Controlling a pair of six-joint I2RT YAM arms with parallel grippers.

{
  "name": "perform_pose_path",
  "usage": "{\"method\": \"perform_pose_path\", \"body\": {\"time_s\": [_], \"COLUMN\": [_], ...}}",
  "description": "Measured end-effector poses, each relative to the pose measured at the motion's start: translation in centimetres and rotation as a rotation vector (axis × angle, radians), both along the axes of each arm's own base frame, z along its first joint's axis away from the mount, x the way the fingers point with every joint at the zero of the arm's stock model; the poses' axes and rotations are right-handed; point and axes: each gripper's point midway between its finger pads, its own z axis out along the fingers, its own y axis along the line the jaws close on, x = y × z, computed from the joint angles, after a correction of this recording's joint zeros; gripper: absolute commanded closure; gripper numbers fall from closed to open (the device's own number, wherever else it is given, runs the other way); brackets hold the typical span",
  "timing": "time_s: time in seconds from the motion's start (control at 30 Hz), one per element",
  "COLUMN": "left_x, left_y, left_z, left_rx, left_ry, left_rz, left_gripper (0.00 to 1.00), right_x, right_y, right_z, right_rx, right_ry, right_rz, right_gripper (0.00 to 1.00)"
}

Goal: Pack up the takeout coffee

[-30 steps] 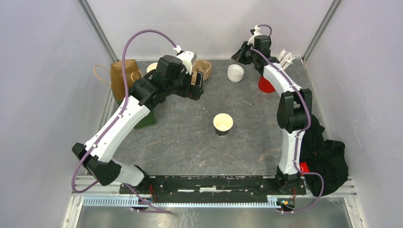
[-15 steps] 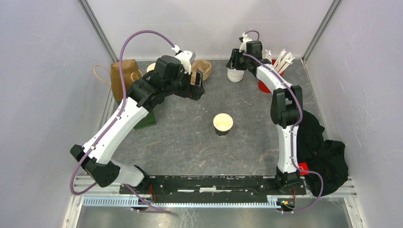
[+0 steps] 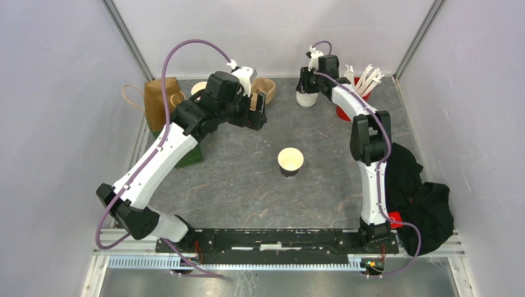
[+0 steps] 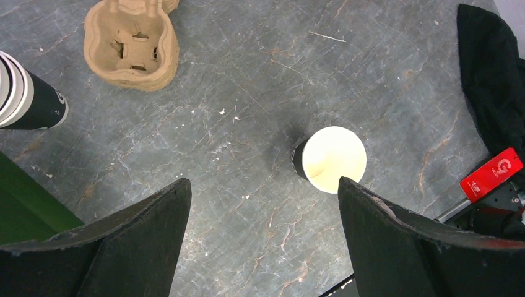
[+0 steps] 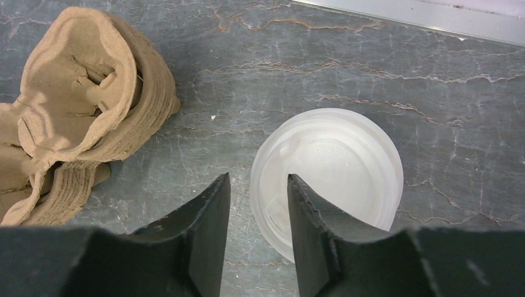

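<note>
The takeout coffee cup (image 3: 290, 161), dark-bodied with its cream inside showing at the open top, stands upright mid-table. The left wrist view shows the cup (image 4: 331, 159) below, just ahead of the right finger. My left gripper (image 3: 257, 114) hovers wide open and empty (image 4: 263, 180) high over the back left of the table. My right gripper (image 3: 305, 83) hangs over the stack of white lids (image 3: 306, 98) at the back. Its jaws stand part open (image 5: 257, 177), and the left rim of the top lid (image 5: 328, 173) lies under the gap between them.
A brown pulp cup carrier (image 3: 267, 91) (image 5: 80, 93) lies left of the lids. A stack of lidless cups (image 4: 28, 99), a paper bag (image 3: 160, 96) and a green block (image 3: 189, 154) sit at the left. A red holder of white sticks (image 3: 365, 77) and black cloth (image 3: 427, 204) are on the right.
My right arm came down over the lid stack, and its jaws went from shut to part open. The left arm barely moved.
</note>
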Motion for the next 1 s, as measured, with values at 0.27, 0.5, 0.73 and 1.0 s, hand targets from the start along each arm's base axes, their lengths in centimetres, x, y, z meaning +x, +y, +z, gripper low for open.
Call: {"method": "perform_pose_path", "body": {"time_s": [0.27,0.5,0.73,1.0], "left_x": [0.0,0.1,0.1,0.1], "left_y": [0.1,0.2,0.3,0.3], "left_z": [-0.1,-0.1,-0.1,-0.1], "left_rx": [0.003,0.003,0.003,0.002], "left_ry": [0.004,0.004,0.004,0.004], "left_rz": [0.002,0.006,0.007,0.007], "left_gripper": [0.06,0.06,0.06,0.06], "right_x": [-0.2,-0.2,-0.1,-0.1], "right_y": [1.0,0.9,0.7,0.6], "right_z": [-0.3,-0.8,-0.9,-1.0], "right_rx": [-0.033,-0.059,-0.078,-0.083], "right_ry": [-0.014,-0.012,-0.018,-0.012], "right_rz": [0.034,0.032,0.026,0.021], "right_gripper": [0.64,0.74,0.80,0.87]}}
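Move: The top lid of the white stack is right by my right hand: its middle sits about 4 cm to the right, 1 cm ahead and 2 cm lower, so its left rim lies under my open fingers. The cup carrier stands roughly 16 cm to the left, level with the hand, and the red straw cup some 19 cm to the right and 2 cm nearer. From my left hand, that lid lies about 30 cm ahead, 19 cm right and 21 cm below. I close my right fingers from nearly half open to about a fifth, so the tips pinch the left rim of the top lid between them. On the way I edge the hand about 1 cm left, then sink about 1 cm beside the rim, rolling some 5 degrees so its left side dips. ##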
